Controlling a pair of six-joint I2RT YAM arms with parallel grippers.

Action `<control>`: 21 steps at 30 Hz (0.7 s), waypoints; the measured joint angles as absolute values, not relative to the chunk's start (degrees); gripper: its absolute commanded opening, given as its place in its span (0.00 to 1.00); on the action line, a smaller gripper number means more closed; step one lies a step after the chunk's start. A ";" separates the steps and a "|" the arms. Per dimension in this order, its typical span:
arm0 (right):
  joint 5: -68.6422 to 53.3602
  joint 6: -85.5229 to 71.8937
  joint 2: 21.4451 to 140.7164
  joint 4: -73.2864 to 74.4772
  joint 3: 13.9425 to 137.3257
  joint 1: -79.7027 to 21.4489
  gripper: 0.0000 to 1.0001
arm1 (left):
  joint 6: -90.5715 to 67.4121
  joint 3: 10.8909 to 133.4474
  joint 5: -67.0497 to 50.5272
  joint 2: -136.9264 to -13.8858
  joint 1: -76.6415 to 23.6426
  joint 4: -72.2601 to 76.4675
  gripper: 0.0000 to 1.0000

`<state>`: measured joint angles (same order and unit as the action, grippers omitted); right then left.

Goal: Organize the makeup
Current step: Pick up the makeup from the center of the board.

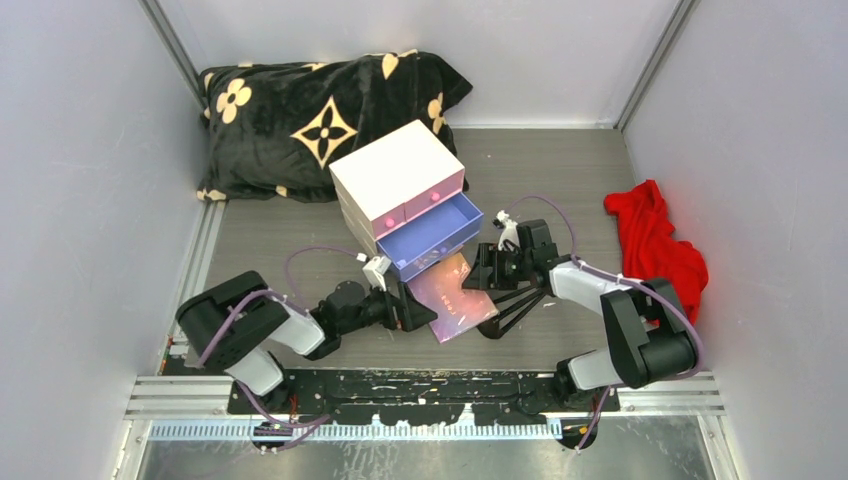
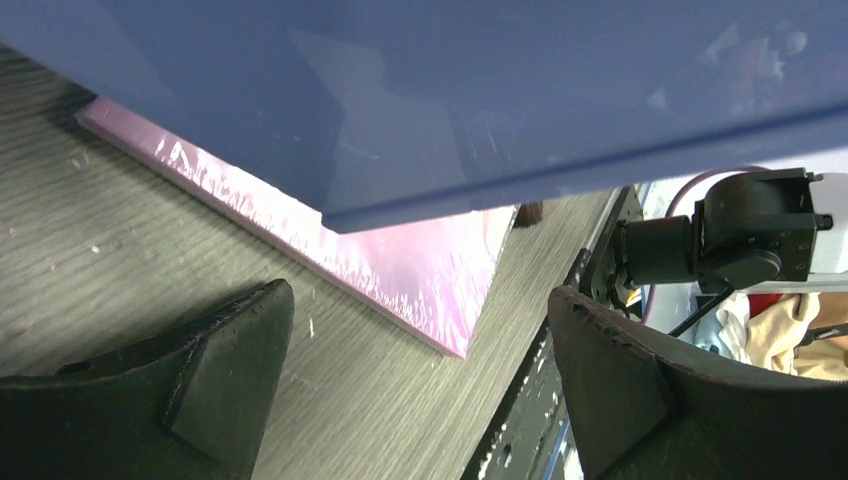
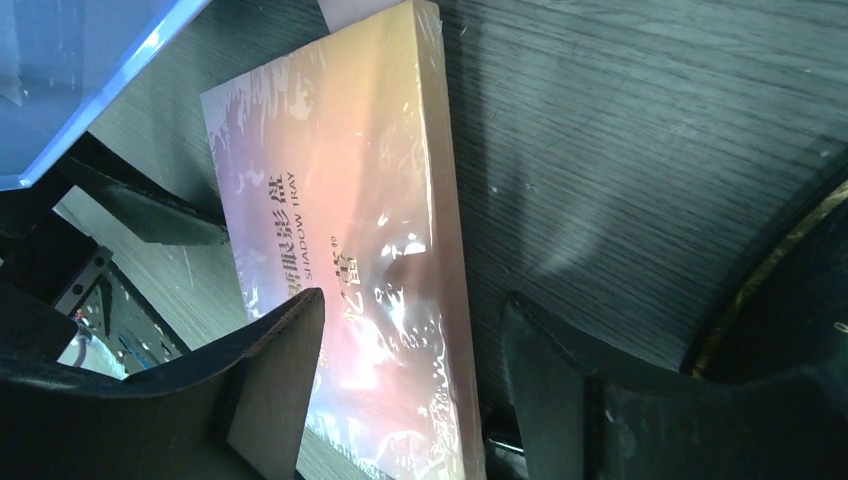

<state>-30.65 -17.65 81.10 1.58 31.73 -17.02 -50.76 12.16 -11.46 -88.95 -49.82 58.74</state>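
Note:
The flat iridescent pink-purple palette [image 1: 455, 300] lies on the grey table, its far end under the open blue drawer [image 1: 440, 232]. My left gripper [image 1: 418, 312] stands open, low on the table by the palette's near left corner. In the left wrist view the palette [image 2: 420, 270] shows ahead between the wide-apart fingers, under the drawer's underside [image 2: 450, 90]. My right gripper [image 1: 487, 270] is open at the palette's right edge. In the right wrist view one finger [image 3: 285, 370] overlaps the wrapped palette [image 3: 340, 230], and the other finger [image 3: 545, 380] stands clear of its edge. Some black items lie by my right gripper.
The cream box [image 1: 395, 175] with pink drawers stands mid-table, its blue drawer pulled out toward the arms. A black cushion with gold flowers [image 1: 320, 120] lies at the back left. A red cloth [image 1: 655, 245] is heaped at the right wall. Grey walls close in both sides.

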 measured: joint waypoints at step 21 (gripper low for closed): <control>-37.26 -18.63 83.26 -0.84 29.52 -16.84 0.43 | -50.65 13.08 -7.88 -89.78 -49.93 60.53 1.00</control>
<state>-37.26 -18.63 83.26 -0.84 29.52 -16.84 -50.65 13.08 -7.88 -89.78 -49.93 60.53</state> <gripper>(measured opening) 0.455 0.998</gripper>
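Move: The eyeshadow palette lies flat between the two grippers. From the right hand its middle is about 5 cm left, 4 cm back and 2 cm down, and from the left hand about 6 cm right, 1 cm ahead and 3 cm down. Also from the right hand, the open blue drawer is some 9 cm left, 7 cm ahead and about 4 cm higher. The brushes are 6 cm right, 6 cm back and 2 cm down. Wait with the right gripper astride the palette's right edge, then draw it about 2 cm back and a little left, sinking slightly, and close the fingers from wide to about half open around that edge, outer finger to its side. Meanwhile slip the wide-open left gripper some 2.5 cm right and forward towards the palette, rolling about 10 degrees, then ease it back left and undo the roll. ##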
